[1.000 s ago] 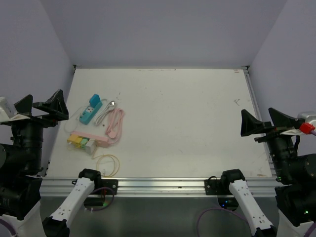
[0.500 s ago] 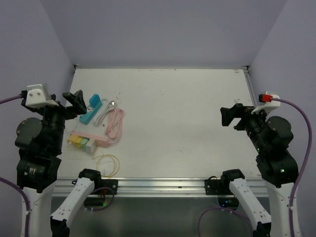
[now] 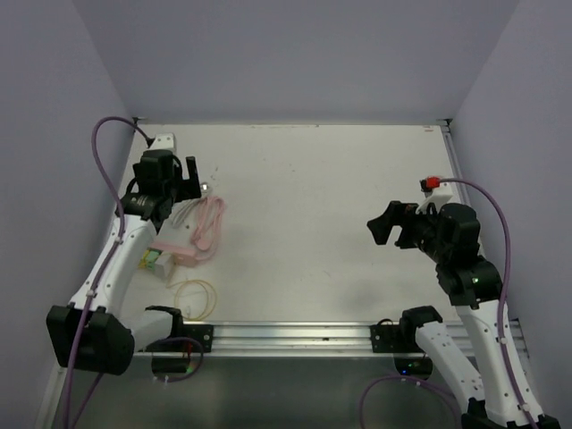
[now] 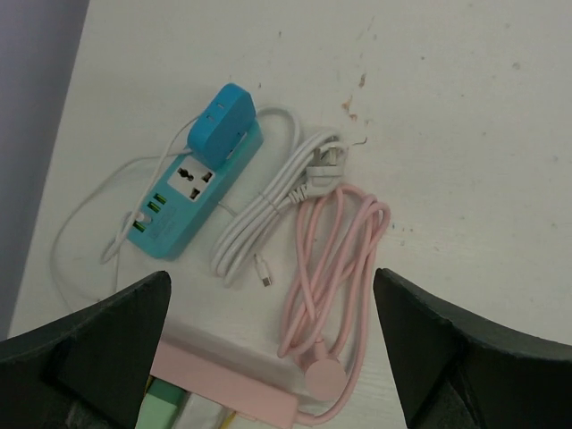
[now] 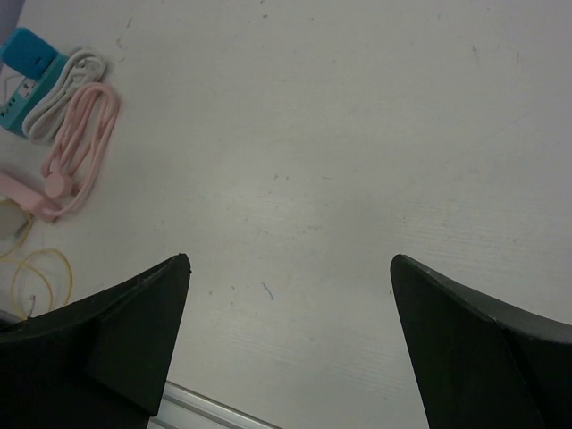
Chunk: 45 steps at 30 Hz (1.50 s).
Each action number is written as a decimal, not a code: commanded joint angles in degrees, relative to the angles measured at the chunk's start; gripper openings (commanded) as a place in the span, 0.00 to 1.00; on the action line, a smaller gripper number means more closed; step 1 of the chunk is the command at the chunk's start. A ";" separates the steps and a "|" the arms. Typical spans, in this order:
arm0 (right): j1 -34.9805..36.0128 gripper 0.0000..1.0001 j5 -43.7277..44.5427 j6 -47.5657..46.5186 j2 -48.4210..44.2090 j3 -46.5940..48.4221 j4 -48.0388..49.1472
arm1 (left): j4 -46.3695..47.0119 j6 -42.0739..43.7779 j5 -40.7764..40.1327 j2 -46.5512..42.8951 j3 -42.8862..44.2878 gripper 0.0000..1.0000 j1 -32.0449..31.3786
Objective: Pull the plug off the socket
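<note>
In the left wrist view a blue plug [image 4: 222, 119] sits in the far end of a blue socket strip [image 4: 183, 201], whose thin white lead loops off to the left. My left gripper [image 4: 273, 277] hangs open above the table, nearer than the strip, over a coiled pink cable [image 4: 335, 246]. In the top view the left gripper [image 3: 185, 175] covers the strip. The right gripper [image 3: 393, 227] is open over bare table on the right, far from the strip; its wrist view shows the blue socket strip [image 5: 20, 67] at the far left.
A bundled white cable [image 4: 268, 201] lies between the strip and the pink cable. A pink power strip [image 4: 223, 380] with green and white blocks beside it lies nearer. A yellow loop [image 3: 195, 295] rests near the front rail [image 3: 286, 335]. Walls stand on three sides.
Both arms have swung in from the sides and reached over the table. The left one has come over the cables and strips, the right one over the right half. Both grippers stay open.
</note>
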 commanded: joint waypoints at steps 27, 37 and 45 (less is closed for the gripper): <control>9.64 0.99 4.57 -1.59 -5.62 -5.06 3.89 | 12.55 7.13 -2.68 40.36 6.89 0.57 5.20; 9.73 0.99 4.74 -2.02 -5.09 -4.62 3.53 | 13.17 9.68 -3.39 44.05 13.48 0.12 5.20; 9.64 0.99 5.01 -2.11 -4.30 -4.01 2.83 | 12.47 11.26 2.93 50.55 23.83 0.00 4.94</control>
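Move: The white cable bundle lies about 7 cm ahead of the left hand, 2 cm to its left and some 20 cm below. On the table around it, the blue socket lies about 10 cm left and 7 cm ahead of the hand, its blue plug 8 cm left and 12 cm ahead. The pink cable is 3 cm right, level with the hand. From the right hand, the bundle lies some 54 cm left, 18 cm ahead and 22 cm below. Lower the left gripper some 18 cm, easing about 6 cm forward and a little left, fingers tipping about 25 degrees further down over the white cable bundle. Close on the bundle at its tie, then drag it about 5 cm forward past the blue socket, almost level. Meanwhile ease the empty, open right gripper about 3 cm back and left. ##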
